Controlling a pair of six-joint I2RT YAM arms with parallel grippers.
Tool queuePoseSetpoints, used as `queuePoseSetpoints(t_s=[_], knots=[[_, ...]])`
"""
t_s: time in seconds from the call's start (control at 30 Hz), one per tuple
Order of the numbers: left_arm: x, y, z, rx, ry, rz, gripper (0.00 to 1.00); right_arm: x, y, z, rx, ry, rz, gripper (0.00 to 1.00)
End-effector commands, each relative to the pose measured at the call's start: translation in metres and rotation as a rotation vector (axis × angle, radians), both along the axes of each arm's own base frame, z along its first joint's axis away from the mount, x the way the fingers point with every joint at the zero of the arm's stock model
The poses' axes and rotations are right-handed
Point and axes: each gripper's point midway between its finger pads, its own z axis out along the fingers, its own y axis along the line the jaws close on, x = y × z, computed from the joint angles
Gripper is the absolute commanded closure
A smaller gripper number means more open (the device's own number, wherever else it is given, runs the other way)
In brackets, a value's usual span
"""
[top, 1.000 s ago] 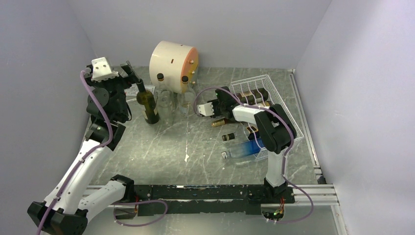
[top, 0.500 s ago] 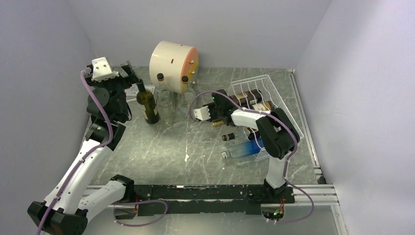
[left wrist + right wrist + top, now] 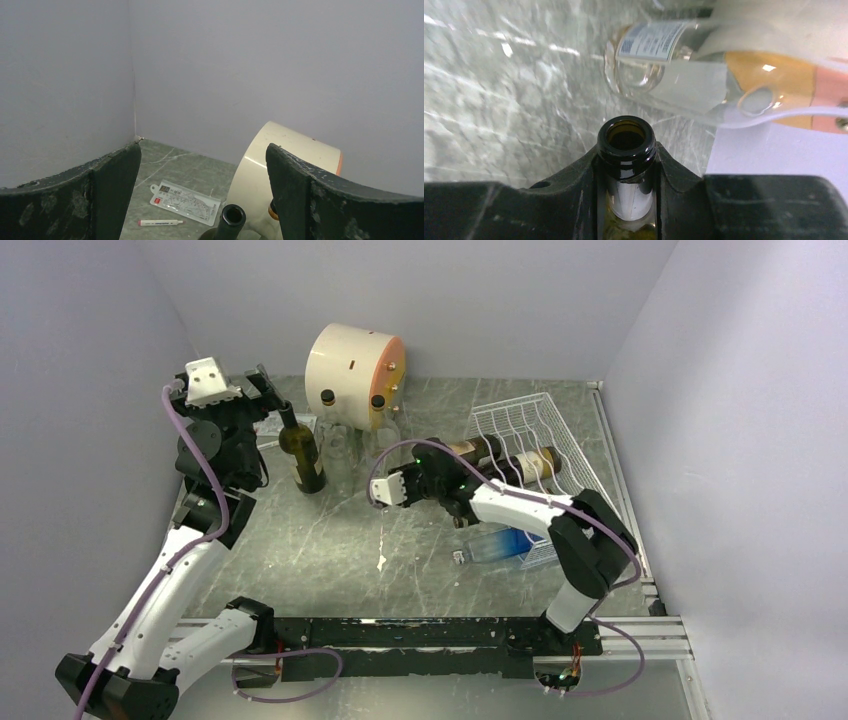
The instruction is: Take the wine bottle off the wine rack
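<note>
The white wire wine rack [image 3: 510,408] stands at the back right. A dark wine bottle [image 3: 478,449] lies partly drawn out of its left side. My right gripper [image 3: 432,476] is shut on that bottle's neck. In the right wrist view the open mouth of the bottle [image 3: 626,142] sticks out just past my fingertips [image 3: 586,172]. A second bottle [image 3: 525,462] lies in the rack to its right and nearer. My left gripper [image 3: 262,380] hangs open at the back left, just above the mouth of an upright dark bottle [image 3: 232,216], holding nothing.
A cream drum with an orange face [image 3: 355,360] stands at the back. Clear glass bottles [image 3: 340,455] stand in front of it. A blue bottle [image 3: 495,545] lies by the rack's near end. A plastic card [image 3: 185,200] and a marker [image 3: 159,222] lie near the back left corner.
My right gripper finished closing on the bottle neck and moved left and nearer, drawing the dark bottle out of the rack. The left arm has not moved.
</note>
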Motion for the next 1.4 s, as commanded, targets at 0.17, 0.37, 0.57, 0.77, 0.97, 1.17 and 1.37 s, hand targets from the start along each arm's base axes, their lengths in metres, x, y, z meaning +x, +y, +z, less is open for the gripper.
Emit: queuePoseSetpoints(t_s=[0.17,0.37,0.57,0.77,0.97,1.17,1.37], knots=[[-0.005,-0.002,0.009,-0.019,-0.035,-0.016,0.02,-0.053,0.047,0.052,0.181,0.043,0.071,1.00],[-0.005,-0.002,0.009,-0.019,-0.035,-0.020,0.02,-0.084,0.069,0.096,0.395,0.132,0.125,1.00],[-0.002,-0.005,0.006,-0.015,-0.023,-0.026,0.02,-0.103,0.094,0.148,0.660,0.236,0.192,1.00],[-0.001,-0.005,0.005,-0.013,-0.020,-0.024,0.02,-0.111,0.115,0.177,0.856,0.316,0.258,1.00],[0.004,-0.008,0.000,-0.011,-0.005,-0.032,0.02,-0.101,0.128,0.197,1.025,0.364,0.236,1.00],[0.005,-0.007,-0.001,-0.006,0.000,-0.025,0.02,-0.069,0.132,0.198,1.100,0.387,0.139,1.00],[0.006,-0.007,-0.001,-0.005,0.000,-0.026,0.02,-0.050,0.122,0.205,1.215,0.375,0.108,1.00]])
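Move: The dark wine bottle is already held by its neck in the right hand. Its likely standing place, open table, lies about 12 cm left, level in forward reach, 14 cm below. From this hand, the capped clear bottle stands 6 cm ahead, 10 left; the open clear bottle 1 ahead, 20 left; the green bottle 2 ahead, 26 left. From the left hand, that place is 24 cm right, 2 ahead, 45 below. The dark wine bottle, still pinched by the neck, is carried clear of the rack and swung upright by the right hand: back about 10 cm and some 13 cm left towards the open clear and green bottles, rising about 15 cm, then some 4 cm forward again. The wrist turns roughly 65 degrees, bringing the downward-pointing fingers level and pointing left. ##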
